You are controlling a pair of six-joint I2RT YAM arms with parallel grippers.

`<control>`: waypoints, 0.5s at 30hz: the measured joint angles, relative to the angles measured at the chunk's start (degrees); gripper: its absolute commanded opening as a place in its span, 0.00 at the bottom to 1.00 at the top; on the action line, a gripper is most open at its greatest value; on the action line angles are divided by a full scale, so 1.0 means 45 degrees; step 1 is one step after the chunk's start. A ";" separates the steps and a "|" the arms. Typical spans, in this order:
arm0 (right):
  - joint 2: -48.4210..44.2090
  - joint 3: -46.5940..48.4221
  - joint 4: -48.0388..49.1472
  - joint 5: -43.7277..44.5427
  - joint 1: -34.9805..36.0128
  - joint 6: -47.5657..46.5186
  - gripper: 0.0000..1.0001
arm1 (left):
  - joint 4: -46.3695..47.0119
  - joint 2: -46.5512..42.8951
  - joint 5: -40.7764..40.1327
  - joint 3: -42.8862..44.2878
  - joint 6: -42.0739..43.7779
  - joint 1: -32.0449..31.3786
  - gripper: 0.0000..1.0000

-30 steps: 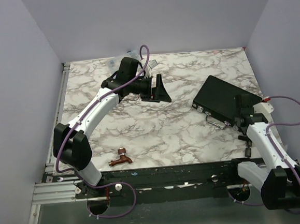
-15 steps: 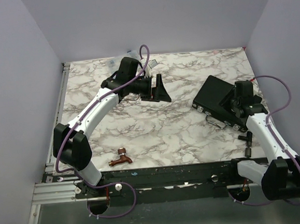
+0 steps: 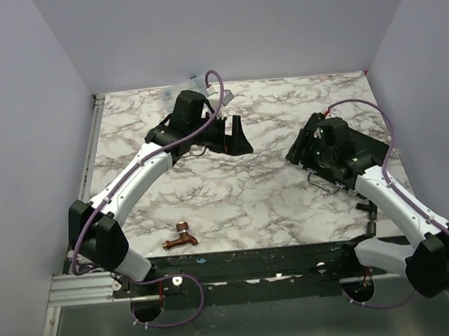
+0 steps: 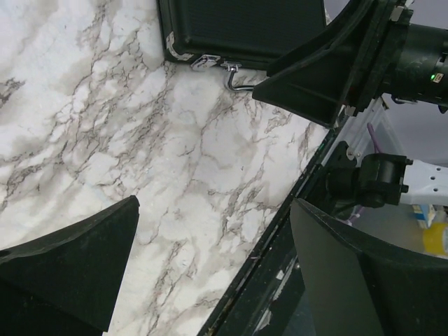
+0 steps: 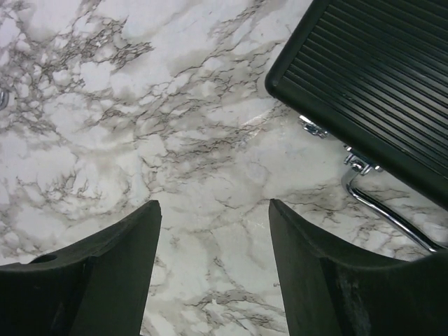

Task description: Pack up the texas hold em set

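The texas hold em set shows only as a closed black ribbed case [image 3: 369,147] at the right of the marble table, with a silver handle [image 3: 323,182] on its near side. The chips, cards and discs are hidden. My right gripper [image 3: 304,142] hangs open over the case's left corner. In the right wrist view its jaws [image 5: 213,210] frame bare marble, with the case [image 5: 371,77] and handle [image 5: 381,206] to the upper right. My left gripper [image 3: 234,140] is open and empty above the table's middle back. Its wrist view shows the case [image 4: 245,28] ahead.
A copper faucet [image 3: 181,237] lies near the front edge, left of centre. A clear plastic item [image 3: 200,86] sits at the back behind the left arm. Small black pieces [image 3: 368,213] lie near the right arm's base. Lilac walls enclose the table on three sides.
My right arm has swung from the near right up over the case to its left corner, and its jaws have opened wider. The left gripper has stayed nearly in place.
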 measured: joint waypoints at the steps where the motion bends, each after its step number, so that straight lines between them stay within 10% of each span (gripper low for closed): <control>1: -0.0117 -0.0058 -0.0019 0.0204 -0.0005 -0.0049 0.65 | 0.0053 -0.0136 -0.0126 -0.0034 0.0112 -0.0087 0.89; 15: -0.0991 -0.2098 -0.1948 0.6572 -0.0024 0.5751 0.38 | 0.2322 -0.2254 -0.1394 -0.2463 0.0962 -0.0738 0.89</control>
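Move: The closed case's metal handle lies about 10 cm to the right of the right hand, about level with it fore and aft, and roughly 13 cm below. The case's middle is some 9 cm ahead and 16 cm to the right; a black tool lies about 14 cm back and 24 cm right. From the left hand, the handle is some 26 cm right, 2 cm ahead and 22 cm down. The right hand sweeps about 9 cm right, sinking towards the case's handle, turning some 40 degrees clockwise, fingers narrowing. ##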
